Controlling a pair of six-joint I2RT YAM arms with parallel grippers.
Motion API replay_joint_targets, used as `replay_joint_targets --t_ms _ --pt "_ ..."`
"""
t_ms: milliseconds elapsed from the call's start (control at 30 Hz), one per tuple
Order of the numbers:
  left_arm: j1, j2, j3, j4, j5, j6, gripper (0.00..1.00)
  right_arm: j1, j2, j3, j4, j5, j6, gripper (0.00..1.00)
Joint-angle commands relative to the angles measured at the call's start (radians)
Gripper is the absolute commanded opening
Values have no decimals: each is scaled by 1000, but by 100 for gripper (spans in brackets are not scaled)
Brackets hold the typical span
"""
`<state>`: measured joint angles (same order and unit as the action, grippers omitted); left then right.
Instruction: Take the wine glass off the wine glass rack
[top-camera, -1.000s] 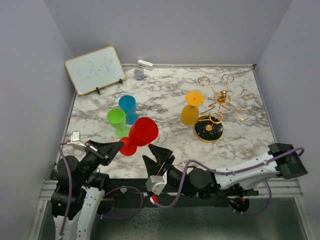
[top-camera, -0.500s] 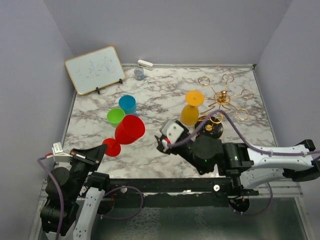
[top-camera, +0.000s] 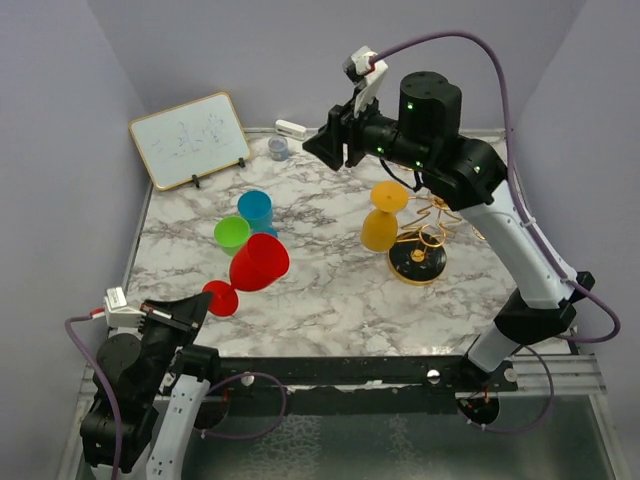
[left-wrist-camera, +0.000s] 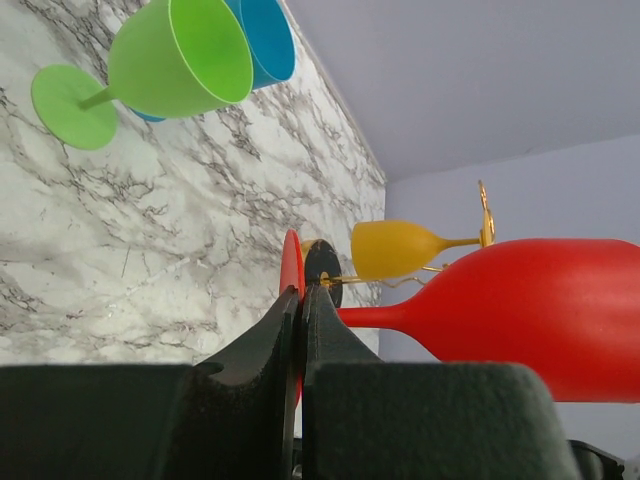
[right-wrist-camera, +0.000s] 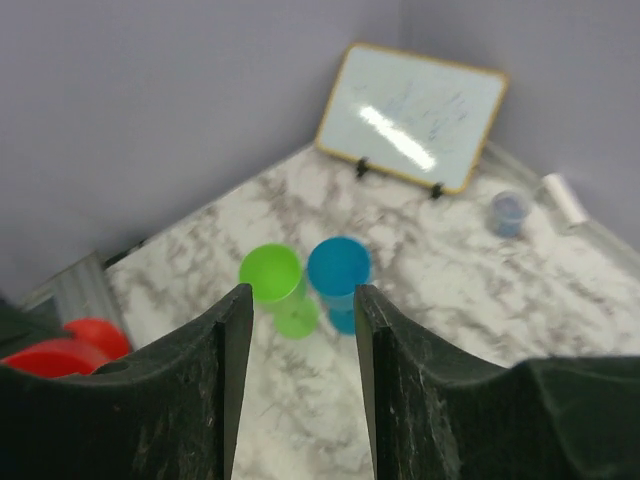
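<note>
The gold wine glass rack (top-camera: 440, 212) stands on its round black base (top-camera: 417, 262) at the right of the table. A yellow wine glass (top-camera: 382, 218) hangs bowl-down from one of its left arms. My left gripper (top-camera: 200, 303) is shut on the foot of a red wine glass (top-camera: 260, 262), held tilted above the table's front left. In the left wrist view the left gripper (left-wrist-camera: 302, 292) clamps the red foot (left-wrist-camera: 291, 270), with the red bowl (left-wrist-camera: 540, 315) at right and the yellow glass (left-wrist-camera: 395, 248) behind. My right gripper (top-camera: 318, 147) is raised high over the back of the table. It is open and empty (right-wrist-camera: 303, 292).
A green glass (top-camera: 232, 235) and a blue glass (top-camera: 256, 210) stand at centre left; the right wrist view shows the green glass (right-wrist-camera: 270, 275) and the blue glass (right-wrist-camera: 338, 265) below the fingers. A whiteboard (top-camera: 190, 138), small grey cup (top-camera: 278, 148) and white eraser (top-camera: 291, 128) sit along the back.
The right arm swung from low at the table's front up and over to the back, its jaws narrowing slightly. The left arm drew the red glass a little leftward, then held still.
</note>
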<state>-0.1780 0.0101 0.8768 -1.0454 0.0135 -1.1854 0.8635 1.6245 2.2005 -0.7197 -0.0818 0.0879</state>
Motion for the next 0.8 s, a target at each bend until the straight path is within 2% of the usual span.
replay_joint_targets --t_ms 0,233,400,767 --pt "5 -21 24 10 -13 26 0 -10 5 -50 -106 -488 125 45" --pt "5 -21 3 42 -3 32 0 -9 -94 -264 -65 -632 122 44" --pt "5 -21 -37 81 19 25 0 -9 -135 -376 -36 -668 115 44" --pt "6 -19 -53 98 25 25 0 -8 -84 -406 43 -688 161 41"
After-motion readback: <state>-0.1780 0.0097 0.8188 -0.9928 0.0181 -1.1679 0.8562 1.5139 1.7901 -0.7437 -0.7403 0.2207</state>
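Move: The red glass, tipped bowl-up in the left gripper by its foot, lies about 19 cm back from the right hand, 17 cm to its left and 14 cm lower. From that same right hand, the green glass stands roughly 2 cm back and 22 cm left, the blue one 6 cm ahead and 17 cm left, both some 39 cm down. From the left hand, the red glass's middle is about 7 cm right, 2 cm ahead and 6 cm up. Draw the right gripper back about 12 cm while sinking it nearly as far towards the red glass, swinging the wrist counter-clockwise some 35 degrees so that the part-open fingers face left, tipped slightly down at the bowl; ease to a stop short of it. Keep the left gripper shut on the glass's foot, letting it ease only about a centimetre forward and down. ##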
